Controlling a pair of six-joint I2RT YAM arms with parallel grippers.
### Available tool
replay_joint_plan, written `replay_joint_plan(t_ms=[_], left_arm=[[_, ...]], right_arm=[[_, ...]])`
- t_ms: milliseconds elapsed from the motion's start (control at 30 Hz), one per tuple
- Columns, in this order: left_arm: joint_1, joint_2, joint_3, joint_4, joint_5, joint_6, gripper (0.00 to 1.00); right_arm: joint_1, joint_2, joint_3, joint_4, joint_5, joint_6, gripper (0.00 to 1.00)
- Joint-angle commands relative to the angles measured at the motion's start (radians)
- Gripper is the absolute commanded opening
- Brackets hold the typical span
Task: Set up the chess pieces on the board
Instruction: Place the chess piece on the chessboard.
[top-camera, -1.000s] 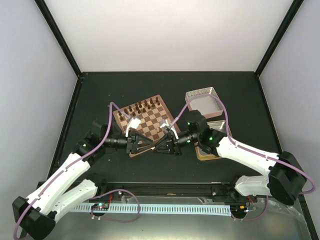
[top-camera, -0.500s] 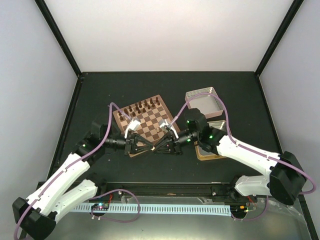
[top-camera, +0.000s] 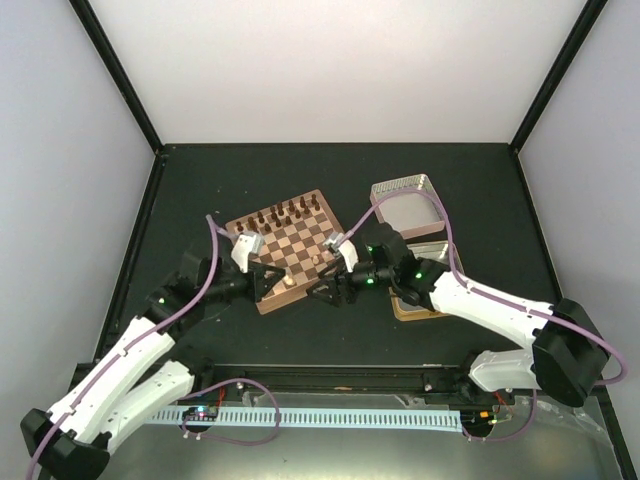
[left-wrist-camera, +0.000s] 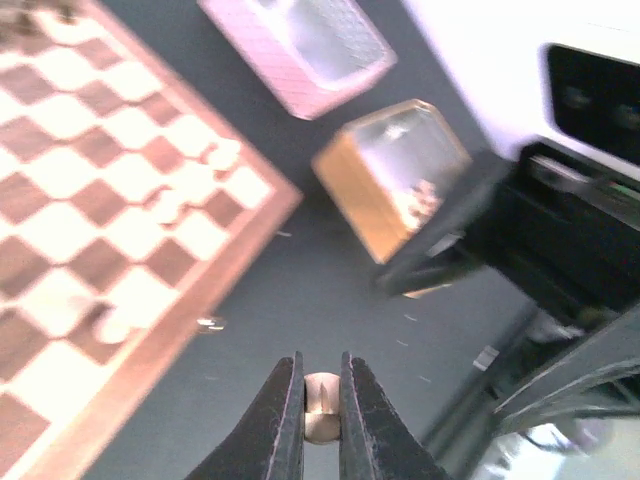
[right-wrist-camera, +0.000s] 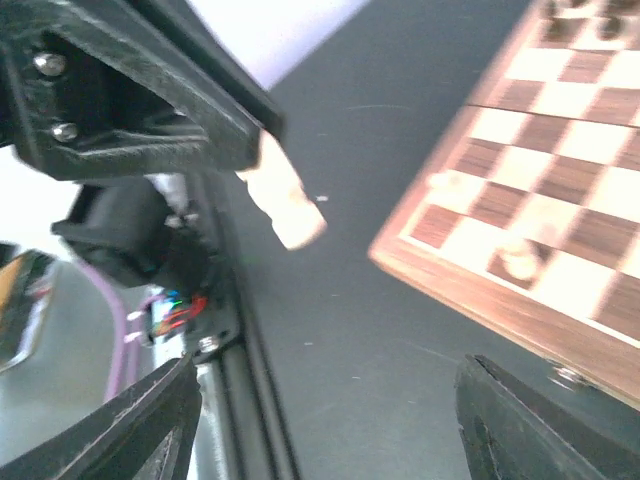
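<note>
My left gripper (left-wrist-camera: 321, 362) is shut on a pale cream chess piece (left-wrist-camera: 322, 405), held just off the near edge of the board (top-camera: 262, 301). From above, that piece (top-camera: 288, 280) shows at the tips of the left gripper (top-camera: 284, 283). My right gripper (top-camera: 324, 291) faces it from the right, open and holding nothing. In the right wrist view the right gripper (right-wrist-camera: 328, 372) stands wide, and the piece (right-wrist-camera: 287, 208) hangs from the left arm's black jaws. A few pale pieces (left-wrist-camera: 166, 206) stand on the board's (left-wrist-camera: 214, 283) near squares.
Dark brown pieces (top-camera: 285, 213) line the board's far rows. A pinkish-silver tin lid (top-camera: 404, 196) lies right of the board, and a gold tin (top-camera: 427, 304) sits partly under the right arm. The table's metal front rail (right-wrist-camera: 245, 380) runs along the near edge, by the arm bases.
The two grippers met tip to tip over one pale piece. The left shut on it, the right opened and let go, and both have drawn a little apart.
</note>
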Motion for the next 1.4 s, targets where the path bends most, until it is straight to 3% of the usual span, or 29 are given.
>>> replay_joint_plan(t_ms=[0,133,400,867,1367], left_arm=[[0.000,-0.044,-0.070,-0.052,-0.367,-0.072,0.02],[-0.012,-0.031,-0.147,0.009,-0.432,-0.115,0.02],[-0.079,0.098,-0.202,0.133,-0.517,-0.110,0.02],[-0.170,0.225,-0.247,0.285,-0.660,-0.048,0.02],[-0.187,0.299,-0.282,0.353,-0.673,-0.041,0.08]], right_arm=[[-0.002,-0.035,-0.017,-0.020,0.297,0.062,0.71],[-0.001,-0.049,-0.016,-0.036,0.413,0.097,0.71],[-0.001,-0.035,-0.017,-0.050,0.493,0.130,0.70],[-0.001,-0.008,-0.010,-0.057,0.517,0.142,0.70],[-0.001,0.007,-0.002,-0.063,0.502,0.142,0.70]])
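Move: The light chess piece is already in the left fingers, and its spot is the near-left corner of the chessboard, about 5 cm ahead, 4 cm left and 19 cm below the left hand. A corner pawn stands some 2 cm farther out than that spot and 2 cm to its left; a tall light piece stands about 4 cm to its right and 2 cm farther out. From the open right hand the corner lies roughly 5 cm ahead, 11 cm left and 19 cm below. The light chess piece, still pinched in the left fingers, goes down about 15 cm, with some 4 cm each of left and forward, towards the board's near-left corner, fast at first, then slowly; the fingers tip more steeply down and swing about 20 degrees counter-clockwise. The empty right hand, staying open, backs off 7 cm forward and 4 cm right, sinking slightly and turning nearly 30 degrees clockwise. ##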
